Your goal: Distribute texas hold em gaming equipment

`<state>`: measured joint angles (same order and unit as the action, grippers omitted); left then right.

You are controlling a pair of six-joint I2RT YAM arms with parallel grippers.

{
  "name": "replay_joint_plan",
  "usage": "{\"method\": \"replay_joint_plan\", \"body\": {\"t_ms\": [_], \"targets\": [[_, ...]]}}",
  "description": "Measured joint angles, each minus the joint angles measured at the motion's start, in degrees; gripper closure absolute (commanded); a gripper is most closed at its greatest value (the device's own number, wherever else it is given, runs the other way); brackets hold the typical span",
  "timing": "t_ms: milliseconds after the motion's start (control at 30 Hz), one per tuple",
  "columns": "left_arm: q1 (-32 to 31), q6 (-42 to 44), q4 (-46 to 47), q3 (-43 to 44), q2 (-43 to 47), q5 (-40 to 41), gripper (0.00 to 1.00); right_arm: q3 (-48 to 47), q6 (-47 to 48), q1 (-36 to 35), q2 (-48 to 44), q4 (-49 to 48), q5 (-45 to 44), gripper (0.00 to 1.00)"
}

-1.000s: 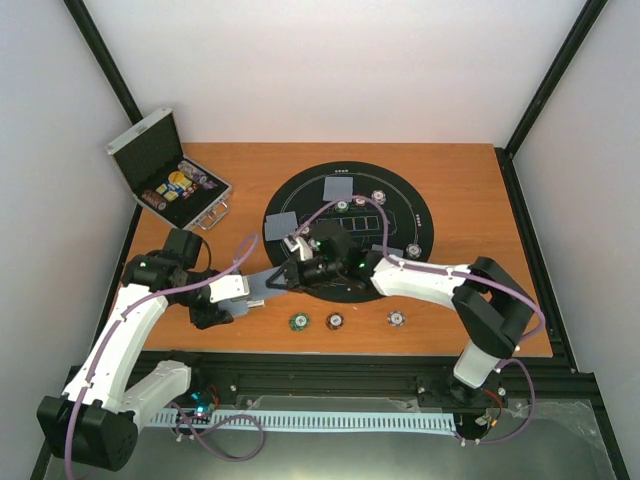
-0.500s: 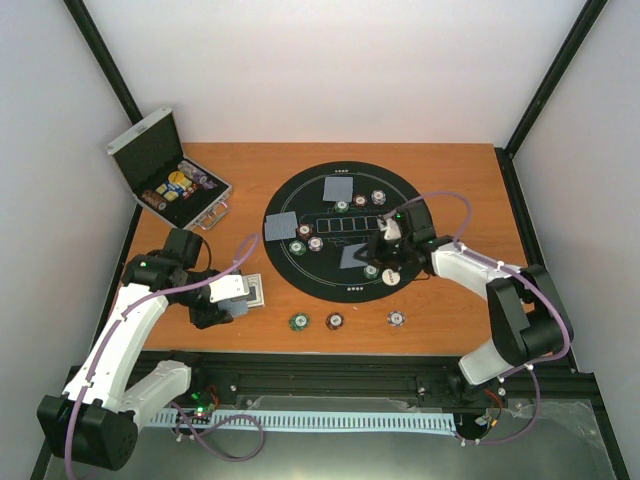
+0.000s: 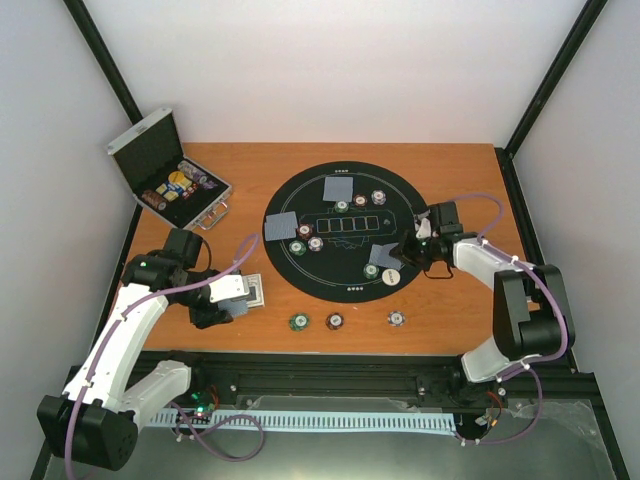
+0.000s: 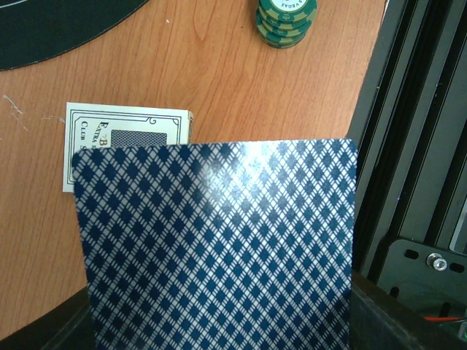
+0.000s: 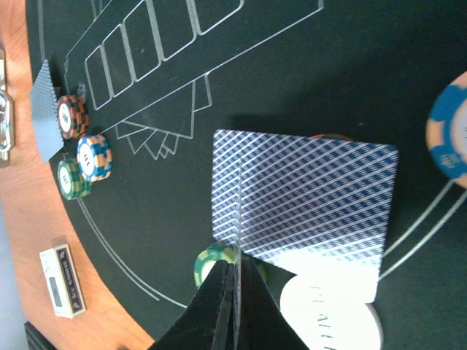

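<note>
My left gripper (image 3: 232,297) hovers over the table's near left, shut on a deck of blue diamond-backed playing cards (image 4: 219,248) that hides its fingers. My right gripper (image 3: 408,250) is low over the right side of the round black mat (image 3: 345,288), jaws shut on the edge of a blue-backed card (image 3: 380,254) (image 5: 306,193). Just below that card lie a green chip (image 5: 206,264) and a white button disc (image 5: 328,321). Two more cards (image 3: 339,187) (image 3: 282,227) with small chip stacks (image 3: 304,240) sit on the mat. Green (image 3: 297,321), brown-red (image 3: 334,321) and purple-white (image 3: 396,319) chips stand on the wood.
An open silver case (image 3: 170,182) with more chips is at the back left. A white card box (image 4: 128,138) lies on the wood beside the left gripper. The black frame rail (image 4: 408,146) runs along the near edge. A blue-orange chip (image 5: 452,131) sits to the right of the card.
The right gripper left the deck at the left gripper and swung right across the mat with a card in its jaws. The left arm stayed still.
</note>
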<state>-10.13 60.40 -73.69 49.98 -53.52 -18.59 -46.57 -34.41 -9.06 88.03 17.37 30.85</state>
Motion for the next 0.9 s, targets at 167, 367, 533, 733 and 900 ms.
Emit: {"method": "replay_joint_plan", "body": {"t_ms": [167,367,533,733,900], "targets": [[0.0,0.04,0.0,0.0,0.0,0.15,0.99,0.0,0.02,1.22,0.76,-0.17,-1.46,0.9],[0.0,0.04,-0.02,0.0,0.0,0.15,0.99,-0.11,0.68,1.33,1.18,0.81,-3.48,0.66],[0.0,0.04,-0.02,0.0,0.0,0.15,0.99,-1.11,1.16,1.38,-0.28,4.98,-7.58,0.6],[0.0,0.04,-0.02,0.0,0.0,0.13,0.99,-3.56,2.45,1.38,-6.4,10.97,-13.92,0.48],[0.0,0.02,0.0,0.0,0.0,0.04,0.99,-3.63,1.81,-0.15,-10.62,12.76,-15.23,0.39]]}}
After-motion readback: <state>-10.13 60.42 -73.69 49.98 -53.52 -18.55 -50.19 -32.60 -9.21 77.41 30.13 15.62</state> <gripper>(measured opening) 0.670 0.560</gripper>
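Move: My right hand holds a card on edge just beside the card already lying on the mat, whose middle is about 3 cm to the left, 1 cm ahead and some 5 cm below. The blue-and-orange chip is 3 cm ahead and 4 cm right, the white button 6 cm back and 2 cm left, the green chip 4 cm back and 8 cm left. From my left hand, the mat card lies about 43 cm right, 18 cm ahead and 12 cm down. With my right hand I ease down a little over 1 cm and drift right as my fingers spread from shut to just over half open, letting go of the card over the one on the mat. Then I lift about 5 cm and draw off to the right, tipping my fingers some 15 degrees more steeply down. ##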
